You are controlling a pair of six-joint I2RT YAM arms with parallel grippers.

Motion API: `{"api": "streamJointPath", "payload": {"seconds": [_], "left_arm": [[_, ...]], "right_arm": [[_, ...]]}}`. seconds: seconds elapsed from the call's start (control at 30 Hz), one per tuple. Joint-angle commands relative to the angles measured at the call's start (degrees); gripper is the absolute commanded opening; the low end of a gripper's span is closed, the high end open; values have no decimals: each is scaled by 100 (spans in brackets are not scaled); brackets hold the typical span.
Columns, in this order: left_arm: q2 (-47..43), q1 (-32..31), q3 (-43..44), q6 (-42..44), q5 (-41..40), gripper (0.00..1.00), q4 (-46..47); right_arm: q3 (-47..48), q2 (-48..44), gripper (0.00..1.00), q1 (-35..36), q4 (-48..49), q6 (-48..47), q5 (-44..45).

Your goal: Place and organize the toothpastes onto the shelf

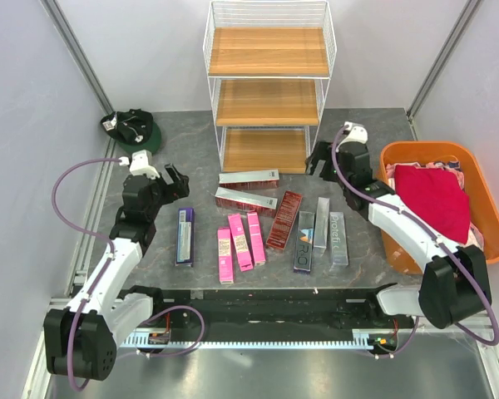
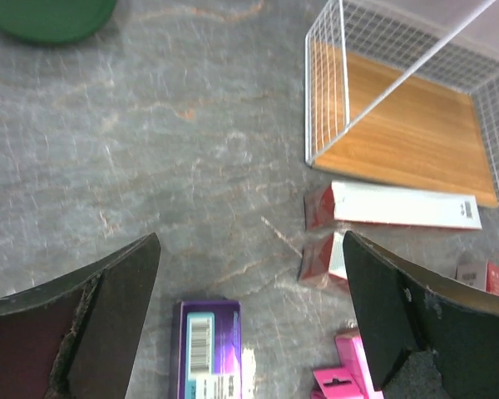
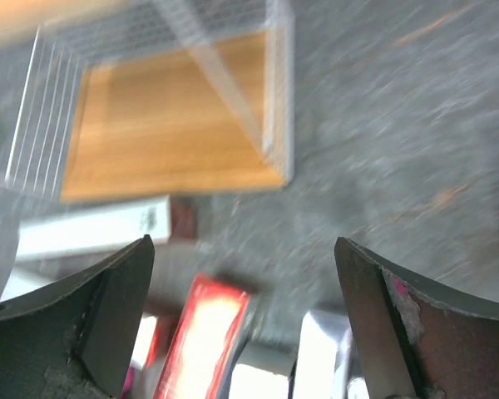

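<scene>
The toothpastes lie flat on the grey table in front of the white wire shelf, whose three wooden boards are bare. Two dark red boxes lie by the shelf's foot and a third lies further forward. Three pink boxes sit in the middle, a purple box to the left, and silver and blue ones to the right. My left gripper hangs open above the table behind the purple box. My right gripper hangs open near the shelf's right foot, above the red box.
An orange tub with red and pink cloth stands at the right edge. A green object sits at the back left corner. Grey walls close in both sides, and a metal rail runs along the front.
</scene>
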Motion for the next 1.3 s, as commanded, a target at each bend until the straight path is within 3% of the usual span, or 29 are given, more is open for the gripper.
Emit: {"api": "streamJointPath", "payload": {"seconds": [0.0, 0.3, 0.4, 0.67, 0.9, 1.13, 1.27], "left_arm": [[139, -2, 218, -319, 171, 98, -492], [842, -2, 1421, -1066, -540, 95, -3160], [1054, -2, 1686, -1180, -541, 94, -3655], [1774, -107, 1537, -1251, 434, 91, -3859], [2583, -494, 1440, -1252, 4, 89, -3929], [3022, -644, 1458, -1181, -198, 70, -3938], [3146, -670, 1493, -1155, -224, 47, -3929]], "right_arm": [[132, -159, 98, 574, -478, 6, -295], [247, -273, 98, 1357, -751, 269, -303], [255, -291, 98, 1446, -768, 287, -321], [343, -264, 98, 1587, -918, 331, -549], [256, -238, 98, 1631, -918, 340, -690], [264, -115, 98, 1648, -909, 401, -866], [326, -80, 98, 1692, -927, 410, -919]]}}
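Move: The purple box lies about 12 cm back from the left hand, 2 cm to its right and 17 cm below; the nearest pink box is some 5 cm farther back and 12 cm right of the purple one. For the right hand, the red box is roughly 13 cm back, 13 cm left and 18 cm down, with the dark box about 6 cm back and 6 cm right of the red one. Left sinks about 16 cm and back, tipping down, closing on purple box; right swings left-back towards red box. ##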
